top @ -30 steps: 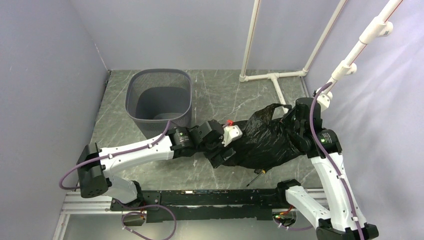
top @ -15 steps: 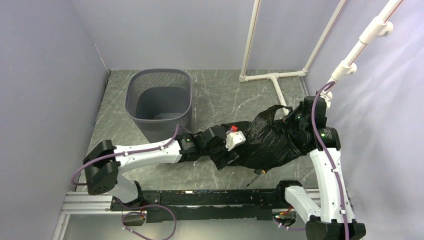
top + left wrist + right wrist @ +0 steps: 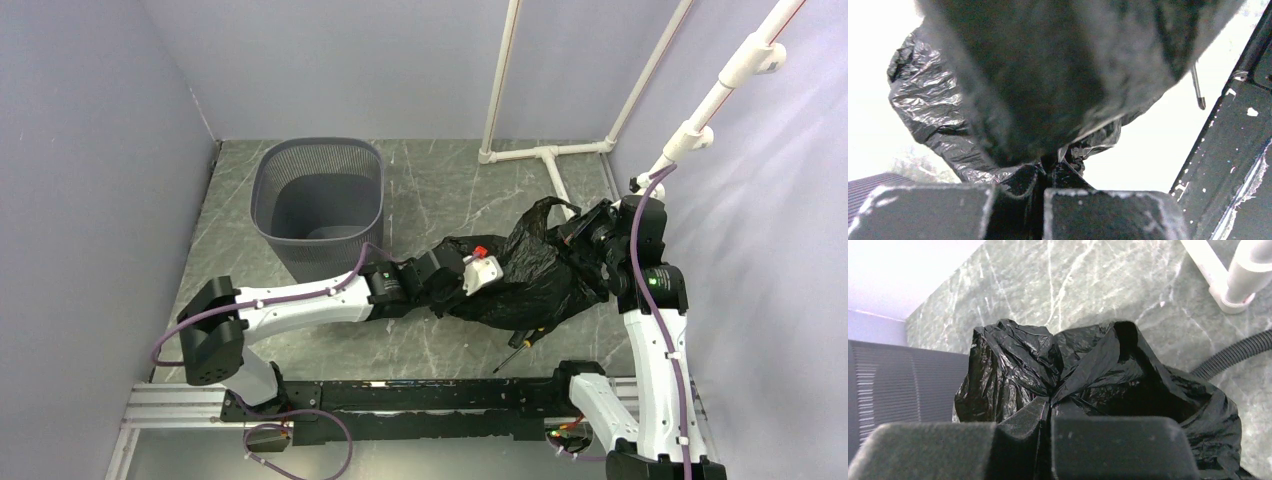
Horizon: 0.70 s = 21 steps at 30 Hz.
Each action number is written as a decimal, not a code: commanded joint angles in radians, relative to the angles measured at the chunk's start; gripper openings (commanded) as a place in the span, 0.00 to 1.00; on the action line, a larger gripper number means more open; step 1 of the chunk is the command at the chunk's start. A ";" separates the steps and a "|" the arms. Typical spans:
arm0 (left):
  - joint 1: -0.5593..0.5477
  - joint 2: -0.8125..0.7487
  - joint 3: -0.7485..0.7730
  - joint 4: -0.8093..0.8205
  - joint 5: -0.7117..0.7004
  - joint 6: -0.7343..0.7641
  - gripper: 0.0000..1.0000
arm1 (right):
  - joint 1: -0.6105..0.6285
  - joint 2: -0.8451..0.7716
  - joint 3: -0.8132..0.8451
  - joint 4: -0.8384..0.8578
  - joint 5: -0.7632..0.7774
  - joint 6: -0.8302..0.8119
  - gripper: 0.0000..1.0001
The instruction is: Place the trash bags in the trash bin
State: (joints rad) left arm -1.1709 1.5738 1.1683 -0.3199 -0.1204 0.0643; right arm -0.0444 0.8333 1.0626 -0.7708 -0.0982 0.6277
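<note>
A wrinkly black trash bag [image 3: 530, 278] lies bunched on the marble floor between my two arms. My left gripper [image 3: 455, 298] is at the bag's left end, shut on a fold of the film [image 3: 1048, 167]. At the bag's right end my right gripper [image 3: 582, 250] is shut on a gathered pleat of it [image 3: 1049, 402], and the film bulges up beyond the jaws [image 3: 1013, 360]. The grey mesh trash bin [image 3: 310, 258] stands upright to the left, behind my left forearm. Its ribbed wall [image 3: 898, 380] fills the left edge of the right wrist view.
A screwdriver [image 3: 515, 352] lies on the floor in front of the bag, close to the black front rail [image 3: 430, 395]. A ribbed black hose [image 3: 1233, 357] runs along the floor to the bag's right. White pipes [image 3: 545, 152] stand at the back right, and walls close in on both sides.
My left gripper, open a second ago, has reached right and shut on the bag's left end. My right gripper has kept hold of the bag's other end.
</note>
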 commanded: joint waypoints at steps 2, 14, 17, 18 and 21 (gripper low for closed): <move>-0.009 -0.132 0.078 -0.029 -0.063 0.029 0.03 | -0.003 -0.038 0.072 0.087 -0.128 -0.022 0.02; -0.009 -0.251 0.203 -0.040 -0.120 0.168 0.03 | -0.003 -0.040 0.304 0.192 -0.370 -0.002 0.02; -0.009 -0.264 0.223 -0.019 -0.168 0.222 0.03 | -0.003 -0.025 0.367 0.216 -0.433 0.003 0.02; -0.009 -0.266 0.234 -0.013 -0.186 0.244 0.03 | -0.003 -0.021 0.385 0.227 -0.459 0.006 0.02; -0.008 -0.270 0.274 0.009 -0.217 0.319 0.02 | -0.003 -0.008 0.428 0.267 -0.513 0.023 0.02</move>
State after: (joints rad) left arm -1.1744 1.3361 1.3632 -0.3637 -0.2634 0.2569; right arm -0.0452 0.8082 1.4197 -0.6033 -0.4931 0.6296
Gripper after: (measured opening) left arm 0.032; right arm 0.027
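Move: Both grippers already pinch the black trash bag, which hangs between them. From the left gripper the trash bin's middle is about 12 cm ahead, 25 cm left and roughly level in height; the screwdriver lies some 12 cm back, 10 cm right and 13 cm below. From the right gripper the bin is about 40 cm left, 4 cm ahead and 13 cm lower, while the near pipe joint on the table stands some 16 cm straight ahead, 25 cm below. Hoist the trash bag with both grippers together, keeping both pairs of fingers shut on the plastic. Raise the left gripper nearly straight up by about 18 cm, tipping its fingers up; lift the right one just as far while carrying it left and slightly back, tilting its fingers up some 30 degrees and turning them counter-clockwise. ##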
